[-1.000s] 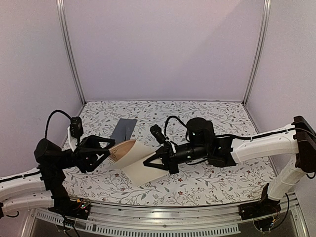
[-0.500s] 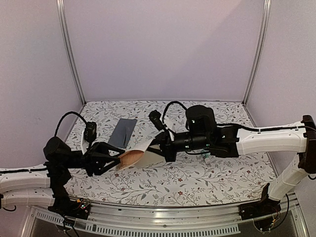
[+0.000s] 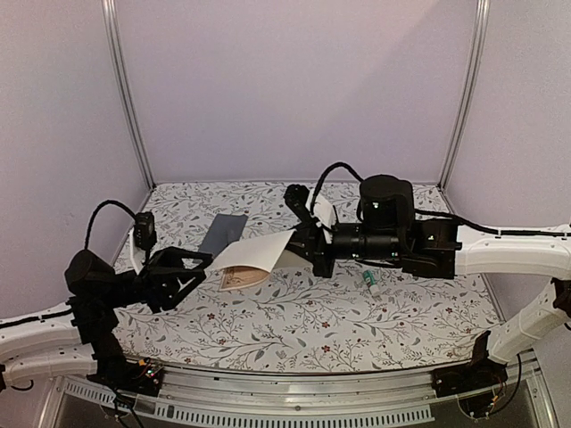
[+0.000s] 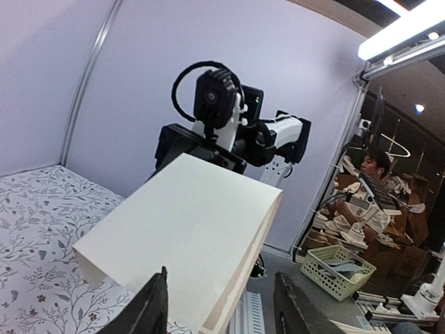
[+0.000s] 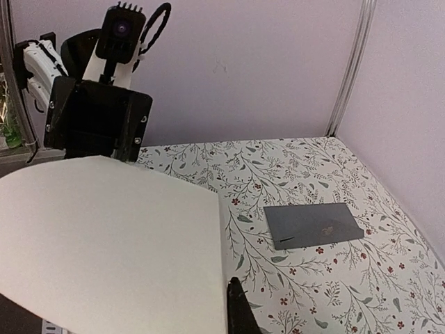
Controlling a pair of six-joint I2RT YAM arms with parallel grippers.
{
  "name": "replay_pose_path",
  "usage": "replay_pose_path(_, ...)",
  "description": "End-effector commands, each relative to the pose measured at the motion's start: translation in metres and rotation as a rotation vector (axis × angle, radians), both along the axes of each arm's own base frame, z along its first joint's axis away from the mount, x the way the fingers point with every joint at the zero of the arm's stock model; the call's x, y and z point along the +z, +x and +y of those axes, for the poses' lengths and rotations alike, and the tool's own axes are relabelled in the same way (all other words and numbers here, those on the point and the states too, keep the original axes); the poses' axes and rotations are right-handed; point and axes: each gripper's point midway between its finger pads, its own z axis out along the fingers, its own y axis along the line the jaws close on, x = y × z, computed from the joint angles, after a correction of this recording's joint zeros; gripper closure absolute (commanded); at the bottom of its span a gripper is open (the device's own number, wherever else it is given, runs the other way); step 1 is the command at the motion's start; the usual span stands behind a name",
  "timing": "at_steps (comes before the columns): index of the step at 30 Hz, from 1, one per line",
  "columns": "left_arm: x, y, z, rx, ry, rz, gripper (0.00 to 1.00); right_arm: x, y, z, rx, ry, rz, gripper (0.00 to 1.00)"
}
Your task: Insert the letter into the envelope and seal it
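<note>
The letter (image 3: 256,253) hangs folded over above the tablecloth, its cream back showing and a strip of printed face below. My right gripper (image 3: 303,247) is shut on its right edge; in the right wrist view the letter (image 5: 111,243) covers one finger, and the right gripper (image 5: 227,319) shows a single dark fingertip. My left gripper (image 3: 203,270) is open at the sheet's left end. In the left wrist view the letter (image 4: 181,229) dips between the spread fingers of the left gripper (image 4: 222,314). The dark grey envelope (image 3: 223,234) lies flat behind them, and the envelope (image 5: 313,224) is untouched.
A small teal-white tube (image 3: 368,279) lies on the floral tablecloth (image 3: 339,325) under my right forearm. Metal frame posts (image 3: 125,98) and purple walls close in the back and sides.
My right gripper has moved back and to the right, lifting the letter out of its curl into a flatter fold. My left gripper has drawn back a little to the left, still open.
</note>
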Motion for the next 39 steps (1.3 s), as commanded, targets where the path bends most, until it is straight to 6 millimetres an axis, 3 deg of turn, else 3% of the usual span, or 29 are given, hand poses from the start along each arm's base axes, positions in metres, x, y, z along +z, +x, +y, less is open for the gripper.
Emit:
replay_pose_path(1, 0.006, 0.027, 0.018, 0.214, -0.008, 0.06, 0.42, -0.012, -0.019, -0.01, 0.104, -0.052, -0.112, 1.0)
replay_pose_path(6, 0.014, 0.031, 0.037, 0.294, -0.051, 0.089, 0.31, -0.027, -0.047, -0.004, 0.221, -0.08, -0.179, 1.0)
replay_pose_path(10, 0.01, 0.038, 0.036, 0.318, -0.023, 0.134, 0.26, -0.036, -0.067, 0.004, 0.293, -0.107, -0.253, 1.0)
replay_pose_path(22, -0.017, 0.018, -0.032, -0.041, 0.166, 0.167, 0.25, -0.011, -0.072, 0.019, 0.327, -0.094, -0.357, 1.0)
replay_pose_path(32, -0.025, -0.012, -0.061, -0.199, 0.218, 0.064, 0.26, 0.018, -0.097, 0.007, 0.429, -0.007, -0.362, 0.98)
replay_pose_path(39, -0.021, -0.034, -0.07, -0.227, 0.233, -0.017, 0.24, 0.02, -0.095, 0.004, 0.41, -0.038, -0.292, 0.98)
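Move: The folded letter, already pinched in the right fingers by its far-right part, has its middle about 9 cm to the left hand's right, some 2 cm ahead and roughly level. From the right hand, that middle is some 7 cm left and 4 cm back, about level. On the table roughly 28 cm below, the grey envelope lies about 33 cm ahead and 5 cm left of the left hand; the glue stick is 12 cm ahead and 22 cm right of the right hand. Forward and left first, by some 4 cm each, the left hand draws off as its fingers open wider; then it sweeps right about 10 cm, down and back, fingertips dipping, to bring its open fingers around the folded letter close to the right gripper. Meanwhile the right hand keeps its pinch and carries the letter back about 9 cm, dipping and rising again, turning counter-clockwise and rolling some 20 degrees. ##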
